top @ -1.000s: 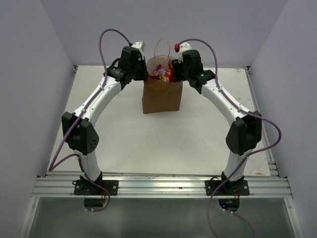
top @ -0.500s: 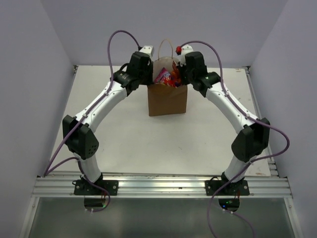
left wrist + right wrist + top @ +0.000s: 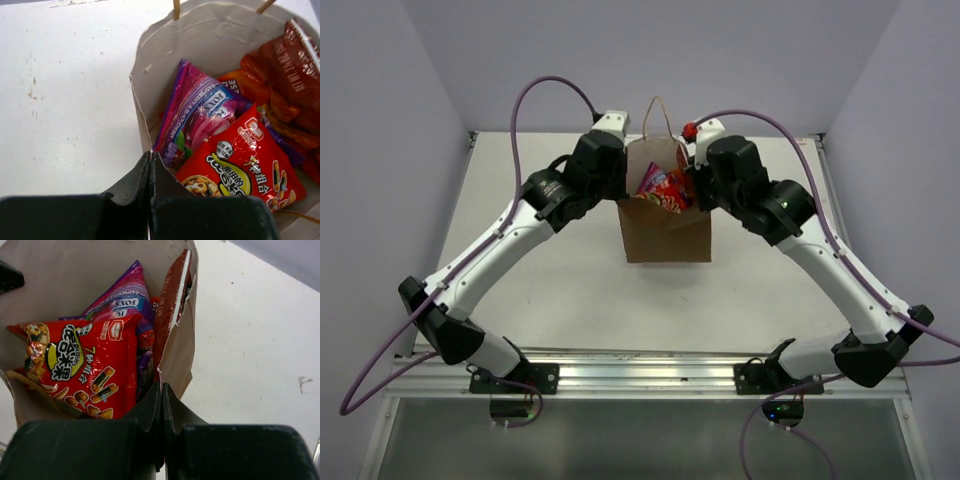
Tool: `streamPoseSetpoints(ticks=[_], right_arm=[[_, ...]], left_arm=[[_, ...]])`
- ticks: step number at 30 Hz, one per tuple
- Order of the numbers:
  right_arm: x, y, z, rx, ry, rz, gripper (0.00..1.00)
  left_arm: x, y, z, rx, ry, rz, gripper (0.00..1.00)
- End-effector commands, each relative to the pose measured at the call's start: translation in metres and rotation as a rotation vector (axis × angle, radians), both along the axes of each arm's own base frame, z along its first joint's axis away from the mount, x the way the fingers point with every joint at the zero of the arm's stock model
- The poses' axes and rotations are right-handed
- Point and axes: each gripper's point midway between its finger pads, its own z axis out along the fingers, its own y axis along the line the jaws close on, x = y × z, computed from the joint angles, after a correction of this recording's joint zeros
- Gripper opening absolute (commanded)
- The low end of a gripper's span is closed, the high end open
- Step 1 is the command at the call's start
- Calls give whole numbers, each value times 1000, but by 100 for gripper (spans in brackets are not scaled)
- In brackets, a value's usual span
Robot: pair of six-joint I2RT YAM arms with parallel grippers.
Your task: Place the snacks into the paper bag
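Observation:
The brown paper bag [image 3: 665, 232] hangs upright above the table's middle, held by both arms. My left gripper [image 3: 150, 156] is shut on the bag's left rim [image 3: 141, 120]. My right gripper [image 3: 161, 386] is shut on the bag's right rim [image 3: 181, 357]. Inside the bag lie the purple-pink packet [image 3: 197, 112], the red candy packet with colourful print [image 3: 245, 160] and the orange-red Doritos bag [image 3: 290, 65]. The red packet [image 3: 85, 370] and the purple-pink packet [image 3: 125, 295] also show in the right wrist view. The small red-orange packet is mostly hidden among them.
The white table [image 3: 570, 280] has a metal rail along its near edge [image 3: 640, 375]. Grey-lilac walls close in the left, right and back sides. Purple cables loop above both arms.
Both arms have moved toward the near side and stretched out, carrying the bag with them a little nearer and to the right. Both grippers stay shut on the rims.

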Motion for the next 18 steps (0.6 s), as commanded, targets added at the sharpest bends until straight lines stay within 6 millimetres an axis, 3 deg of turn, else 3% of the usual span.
streamPoseSetpoints(ticks=[1,8,10,14,15,18], right_arm=[[-32,-8,18,69,-25,-28,0],[-58,-15,-9,89,55,-40,0],[-63,-15,-28,89,83,-44,0],[-71,-15,-64,90,140,-39,0],[-76,-15,-81,73,175,-31,0],[-81,-13,-98,71,207,-22,0]], left_arm=[[-26,11,20,-52,-30,61,0],[-64,8,-16,-36,52,45,0],[-73,10,-31,-31,68,48,0],[-82,17,-42,-18,76,71,0],[-83,18,-44,-16,75,78,0],[-87,23,-48,-12,79,85,0]])
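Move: Between the two hands hangs the paper bag, its middle about 8 cm right of the left hand, 5 cm ahead and 12 cm below. Its landing spot on the bare table lies some 4 cm back, 8 cm right and 31 cm below the left hand; from the right hand, 3 cm back, 7 cm left and 34 cm below. The red snack packet sits roughly 8 cm right, 2 cm ahead and 5 cm below the left hand. Keeping their shut fingers clamped on the bag's left and right rims, both arms carry the loaded bag back towards the bases and down to the table's near part. The back travel comes first, about 8 to 9 cm, then most of the sinking, 7 to 10 cm, deeper on the right; both wrists tip some 10 degrees further down. ##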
